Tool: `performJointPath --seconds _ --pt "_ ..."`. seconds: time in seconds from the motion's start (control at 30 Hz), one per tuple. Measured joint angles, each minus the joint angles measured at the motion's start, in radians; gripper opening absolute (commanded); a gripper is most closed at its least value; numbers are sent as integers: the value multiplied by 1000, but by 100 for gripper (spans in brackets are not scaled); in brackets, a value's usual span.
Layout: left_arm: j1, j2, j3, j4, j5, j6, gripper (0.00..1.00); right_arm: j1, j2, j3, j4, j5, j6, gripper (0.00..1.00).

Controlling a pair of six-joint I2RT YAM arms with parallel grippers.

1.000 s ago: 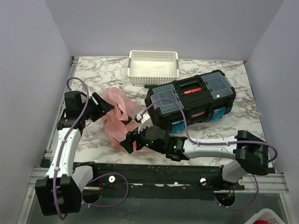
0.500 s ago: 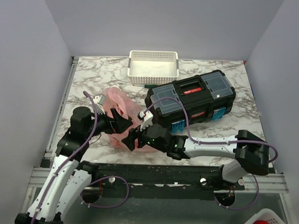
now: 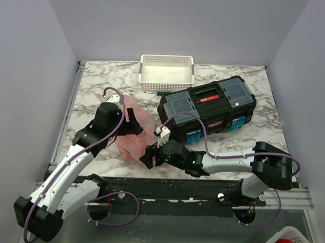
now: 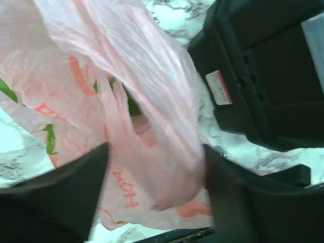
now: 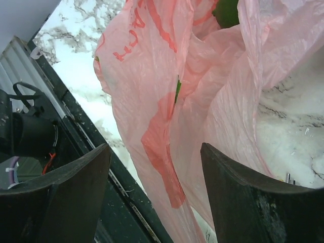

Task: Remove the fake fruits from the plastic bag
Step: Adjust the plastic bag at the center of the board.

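The pink plastic bag [image 3: 131, 132] lies crumpled on the marble table, left of the toolbox. My left gripper [image 3: 134, 125] is over its top, open, with a loose fold of the bag [image 4: 152, 126] between the fingers [image 4: 76, 192]. My right gripper [image 3: 149, 155] is at the bag's near right edge, open, and the film [image 5: 167, 116] hangs between its fingers [image 5: 238, 197] without being pinched. A green fruit shows dimly through the plastic [image 4: 133, 107] and at the top of the right wrist view [image 5: 226, 11]. The other fruits are hidden.
A black toolbox [image 3: 208, 107] stands right of the bag, close to both grippers [image 4: 263, 76]. A white perforated basket [image 3: 167, 68] sits at the back, with a green-handled tool [image 3: 158, 92] in front of it. The table's dark front rail [image 5: 91, 167] runs just below the right gripper.
My left arm swung from the bag's left side to over its top, and its jaws spread wider. The right gripper shifted slightly along the bag's near edge.
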Motion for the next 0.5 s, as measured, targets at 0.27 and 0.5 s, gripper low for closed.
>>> performJointPath --seconds 0.27,0.5 --pt "5 312 274 -154 -256 128 0 0 61 -26 48 15 -32 30" --pt "35 476 436 -243 -609 240 0 22 152 -13 -2 2 -111 1"
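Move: The left hand, open, has the raised fold of the plastic bag at its fingertips, about 3 cm ahead, 1 cm left and 1 cm lower; from it the white basket stands some 24 cm ahead and 12 cm right, the toolbox roughly 7 cm ahead and 30 cm right. The right hand's part of the bag, the near edge, lies right under it, about 6 cm down; the small fork is around 3 cm ahead of that hand, 5 cm right and 10 cm below. Forward and to the left goes the left hand, closing early on the bag's fold and drawing it about 12 cm in all, up a little at the end, while the wrist rolls some 40 degrees, left side rising. The right hand meanwhile sinks about 7 cm almost straight down, tipping slightly, and shuts its fingers to pinch the bag's near edge. ##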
